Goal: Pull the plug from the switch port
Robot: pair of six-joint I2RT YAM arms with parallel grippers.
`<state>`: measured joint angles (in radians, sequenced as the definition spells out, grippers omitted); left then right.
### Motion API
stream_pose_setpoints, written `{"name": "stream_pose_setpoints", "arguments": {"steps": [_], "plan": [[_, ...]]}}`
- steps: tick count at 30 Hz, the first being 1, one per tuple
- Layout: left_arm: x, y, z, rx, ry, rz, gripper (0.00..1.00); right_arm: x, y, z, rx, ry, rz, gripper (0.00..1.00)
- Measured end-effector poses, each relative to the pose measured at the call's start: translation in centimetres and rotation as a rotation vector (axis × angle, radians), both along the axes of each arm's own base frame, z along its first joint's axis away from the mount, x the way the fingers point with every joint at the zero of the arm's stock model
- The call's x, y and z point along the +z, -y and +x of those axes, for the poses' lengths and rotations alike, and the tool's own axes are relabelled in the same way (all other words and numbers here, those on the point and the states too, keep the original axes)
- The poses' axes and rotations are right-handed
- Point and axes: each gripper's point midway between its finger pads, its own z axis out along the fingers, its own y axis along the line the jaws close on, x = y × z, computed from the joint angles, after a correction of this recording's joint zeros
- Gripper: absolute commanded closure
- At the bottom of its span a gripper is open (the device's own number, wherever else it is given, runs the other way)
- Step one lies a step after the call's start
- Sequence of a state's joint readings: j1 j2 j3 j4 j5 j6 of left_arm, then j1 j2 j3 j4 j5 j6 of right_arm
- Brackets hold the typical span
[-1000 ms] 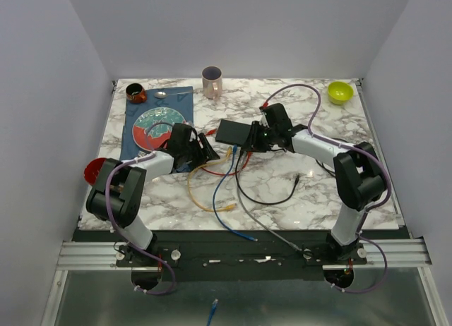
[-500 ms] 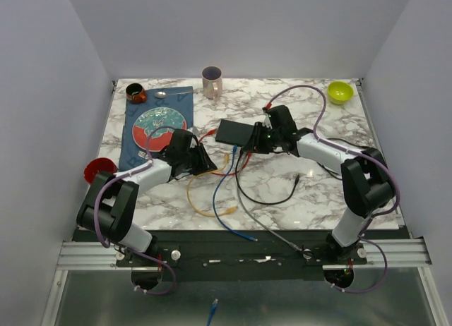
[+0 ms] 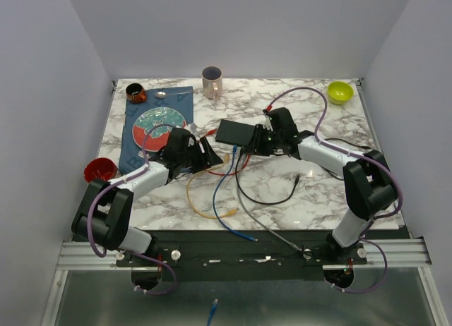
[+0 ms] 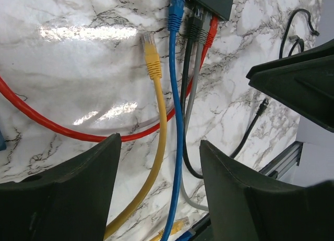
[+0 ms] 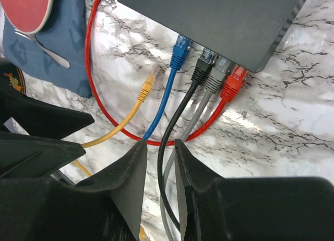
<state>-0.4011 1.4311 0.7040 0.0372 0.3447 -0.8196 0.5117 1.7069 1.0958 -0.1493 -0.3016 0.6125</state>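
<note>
The flat black switch (image 3: 234, 133) lies mid-table and shows at the top of both wrist views (image 5: 219, 16). Blue (image 5: 180, 47), black (image 5: 201, 69), grey (image 5: 218, 74) and red (image 5: 234, 83) plugs sit in its near edge. A yellow plug (image 4: 150, 50) lies loose on the marble beside the blue one. My left gripper (image 3: 210, 153) is wide open (image 4: 159, 142) low over the yellow and blue cables. My right gripper (image 3: 253, 144) stands just before the ports, jaws a narrow gap apart (image 5: 160, 143). The black and grey cables run through that gap, unclamped.
A plate (image 3: 158, 125) on a blue cloth (image 3: 133, 148), a red bowl (image 3: 99, 169), a brown cup (image 3: 135, 93) and a spoon (image 3: 169, 94) lie left. A mug (image 3: 211, 80) stands at the back, a green bowl (image 3: 340, 92) back right. Cables trail to the near edge (image 3: 240, 227).
My left arm has barely moved, keeping its gripper over the cables near the switch. My right gripper has stayed almost still by the port edge.
</note>
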Motion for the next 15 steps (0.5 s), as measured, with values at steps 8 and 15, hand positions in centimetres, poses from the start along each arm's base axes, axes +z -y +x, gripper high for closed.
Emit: {"name": "stream_pose_setpoints", "arguments": {"steps": [8, 15], "plan": [[-0.1, 0.8, -0.6, -0.042, 0.003, -0.002, 0.65, -0.3, 0.1, -0.2, 0.0, -0.006, -0.004, 0.64], [-0.3, 0.8, -1.4, -0.068, 0.002, 0.0, 0.96, -0.2, 0.1, -0.2, 0.002, -0.006, -0.002, 0.64]]}}
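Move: The yellow cable, its plug already out of the switch, runs close under the open left fingers, about 1 cm back and 3 cm below. Its loose plug lies some 4 cm ahead and 4 cm right of that hand. The blue plug, still in its port, is roughly 5 cm ahead and 7 cm right, and the switch's middle 10 cm ahead and 7 cm right. From the right hand the yellow cable is about 14 cm left and 5 cm back. The left fingers nearly shut around the yellow cable as the hand eases back 1.5 cm and slightly right. ##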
